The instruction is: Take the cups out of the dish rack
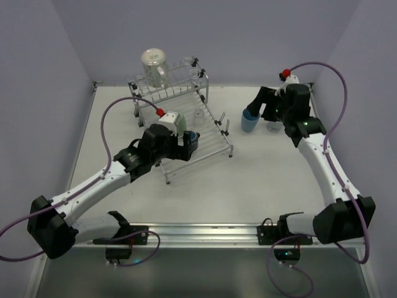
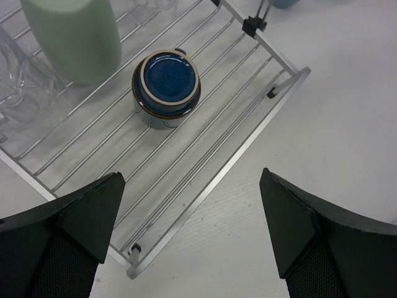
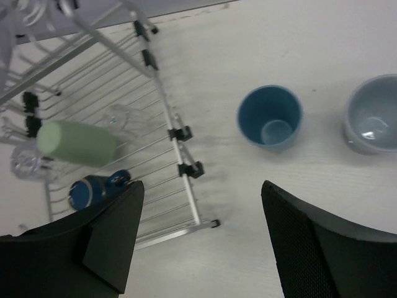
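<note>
The dish rack [image 1: 214, 133] stands at the back middle of the table. On its rods a dark blue mug [image 2: 166, 81] sits upside down beside a pale green tumbler [image 2: 74, 37] and a clear glass [image 2: 18, 87]. My left gripper [image 2: 192, 223] hangs open over the rack's near corner, short of the mug, with nothing between its fingers. A light blue tumbler [image 3: 270, 116] and a pale grey mug [image 3: 374, 121] stand upright on the table right of the rack. My right gripper [image 3: 201, 242] is open and empty above the table, near the tumbler.
In the right wrist view the green tumbler [image 3: 77, 143], the dark blue mug [image 3: 93, 191] and a clear glass [image 3: 118, 118] lie on the rack. Purple walls close the table at the back and sides. Purple cables loop from both arms.
</note>
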Robot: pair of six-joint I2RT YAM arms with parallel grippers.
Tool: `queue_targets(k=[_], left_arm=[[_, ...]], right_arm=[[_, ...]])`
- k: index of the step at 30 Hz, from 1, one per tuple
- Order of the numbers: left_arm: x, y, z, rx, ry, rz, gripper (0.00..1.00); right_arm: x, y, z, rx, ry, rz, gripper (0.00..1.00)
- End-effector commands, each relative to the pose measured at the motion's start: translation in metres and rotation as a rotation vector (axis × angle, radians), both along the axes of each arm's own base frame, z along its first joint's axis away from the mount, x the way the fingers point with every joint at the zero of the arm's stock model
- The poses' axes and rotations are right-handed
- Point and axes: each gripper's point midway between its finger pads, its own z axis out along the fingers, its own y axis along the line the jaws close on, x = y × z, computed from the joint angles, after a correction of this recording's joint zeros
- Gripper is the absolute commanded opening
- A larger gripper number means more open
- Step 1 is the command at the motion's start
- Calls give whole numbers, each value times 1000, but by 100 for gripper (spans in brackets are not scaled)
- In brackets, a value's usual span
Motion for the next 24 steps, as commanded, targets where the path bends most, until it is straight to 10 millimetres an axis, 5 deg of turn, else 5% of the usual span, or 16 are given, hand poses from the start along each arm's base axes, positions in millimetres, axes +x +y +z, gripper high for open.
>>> queue_targets(k=[1, 3, 4, 9, 10, 16, 24], left_arm=[[21, -23, 19, -66, -46, 38, 100], [28, -28, 21, -46, -62, 55, 100], [32, -33, 12, -6, -59, 65, 100], [50, -44, -2, 96, -78, 112, 100], [55, -42, -11, 138, -81, 138, 100], [72, -29, -26, 265, -105, 217, 100], [89, -36, -34, 325, -131, 216, 100]], right_arm=[[-15, 36, 14, 123, -135, 94, 79], [-33, 48, 22, 162, -190, 140, 80], [-41, 48, 5, 178, -155, 136, 80], [-74, 55, 4, 256, -226, 183, 80], [-80, 55, -8, 264, -204, 189, 80], [-101, 59, -18, 303, -217, 229, 80], [-115, 67, -20, 336, -219, 291, 81]])
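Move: The upside-down blue mug is about 11 cm ahead of my left hand, 5 cm to its right and 11 cm below. From the mug, the green cup stands 5 cm left and 6 cm farther out, the glass mug 11 cm left and 4 cm farther, and the small glass 3 cm right and 9 cm farther. From my right hand the blue mug is some 24 cm left, level fore and aft, 17 cm below; the light-blue cup is 9 cm ahead, 1 cm left, 20 cm down. With fingers kept wide open, I bring my left hand forward and down onto the blue mug, about 6 cm each way, veering some 4 cm right before easing slightly back left, while the wrist rolls its left side up and swings counter-clockwise, stopping short of touching. Meanwhile I draw my empty, open right hand back about 11 cm and 6 cm left, slightly down, away from the set-down cups. ##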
